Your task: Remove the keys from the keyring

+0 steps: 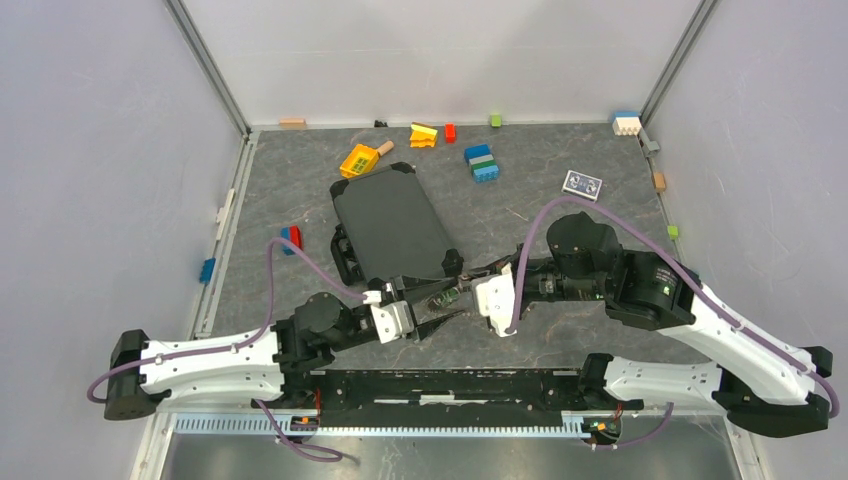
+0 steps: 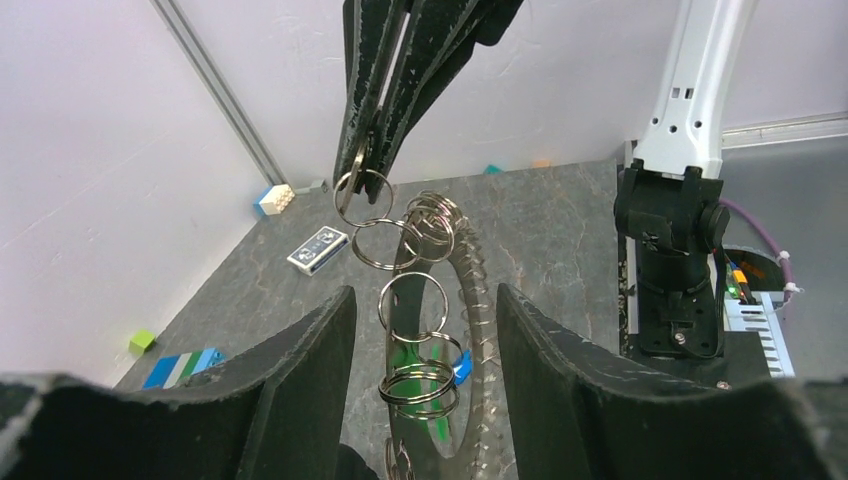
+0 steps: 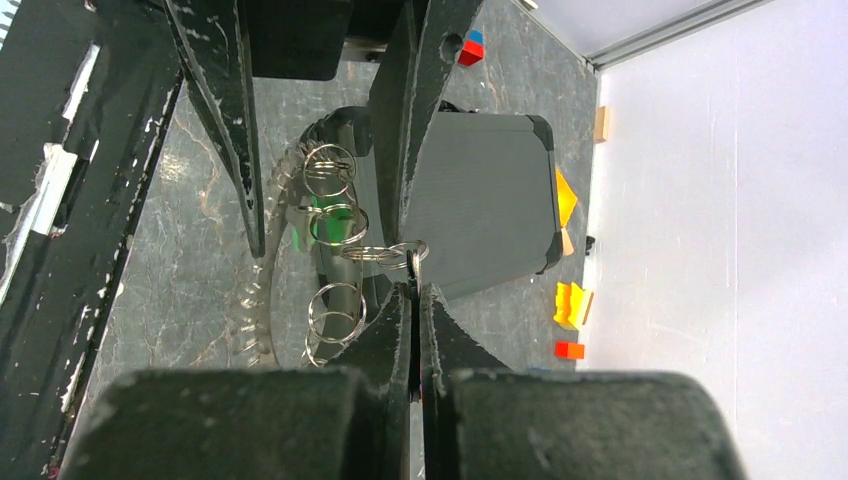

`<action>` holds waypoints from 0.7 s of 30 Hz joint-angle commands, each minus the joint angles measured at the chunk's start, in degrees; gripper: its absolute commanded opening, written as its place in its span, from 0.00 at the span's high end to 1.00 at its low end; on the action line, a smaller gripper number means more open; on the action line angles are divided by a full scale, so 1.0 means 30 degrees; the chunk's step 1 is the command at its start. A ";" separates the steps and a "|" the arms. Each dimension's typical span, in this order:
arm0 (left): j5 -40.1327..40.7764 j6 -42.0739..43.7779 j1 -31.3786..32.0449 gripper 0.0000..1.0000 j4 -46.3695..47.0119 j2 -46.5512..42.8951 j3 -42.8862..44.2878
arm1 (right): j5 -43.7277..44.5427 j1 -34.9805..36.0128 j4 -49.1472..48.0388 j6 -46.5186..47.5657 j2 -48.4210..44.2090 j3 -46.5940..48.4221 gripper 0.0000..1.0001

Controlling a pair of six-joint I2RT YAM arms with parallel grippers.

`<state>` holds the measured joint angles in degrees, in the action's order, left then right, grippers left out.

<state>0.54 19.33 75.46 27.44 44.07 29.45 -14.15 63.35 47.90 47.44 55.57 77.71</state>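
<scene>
The keyring (image 2: 470, 290), a large coiled plastic loop, hangs above the table between both grippers. A chain of small split rings (image 2: 412, 300) and a green tag (image 2: 437, 405) hang with it. My right gripper (image 3: 412, 285) is shut on the top small split ring (image 3: 405, 253). In the left wrist view the right gripper (image 2: 362, 165) comes down from above. My left gripper (image 2: 425, 300) is open, one finger on each side of the rings, with gaps showing. From above, the left gripper (image 1: 450, 303) and right gripper (image 1: 468, 292) meet tip to tip.
A dark case (image 1: 392, 225) lies flat just behind the grippers. Toy bricks (image 1: 482, 163) and a yellow piece (image 1: 358, 160) sit near the back wall. A small card (image 1: 582, 184) lies at the right and a red-blue brick (image 1: 291, 238) at the left.
</scene>
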 commanded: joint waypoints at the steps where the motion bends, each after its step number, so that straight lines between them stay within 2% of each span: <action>1: -0.0061 -0.0608 -0.0017 0.40 0.1092 0.0333 0.0316 | -0.0655 0.0035 -0.1611 0.0124 -0.0518 -0.0167 1.00; 13: -0.0091 -0.0644 -0.0019 0.48 0.1122 0.0514 0.0275 | -0.1498 0.0034 -0.3080 0.1003 -0.1888 -0.1372 1.00; 21: -0.0740 -0.0684 -0.0022 0.65 0.1121 0.0367 0.0238 | -0.2439 0.0035 -0.4270 0.1120 -0.2634 -0.1931 1.00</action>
<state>-0.27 19.25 75.46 27.59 45.67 29.45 -18.83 63.35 41.19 50.04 49.23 72.20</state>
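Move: The cluster of small rings hangs almost between the open left fingertips, level with the hand point forward and sideways and about 1 cm below it. From the right hand it is about 2 cm back, 4 cm left and 4 cm down. From the left hand, the chain end pinched in the right fingers is 2 cm ahead, 4 cm right and 3 cm up. The green piece is 1 cm right and 2 cm down, and the grey hoop's middle 1 cm back, 3 cm right and 4 cm down. Still pinching the chain end, the right fingers draw back and up about 1.5 cm each, tipping some 10 degrees so that they point less steeply down. The left hand sinks about 1 cm and edges slightly right, then stays there while its fingers close around the ring cluster from a wide gap to a clearly narrower one; whether they touch it can't be seen. ##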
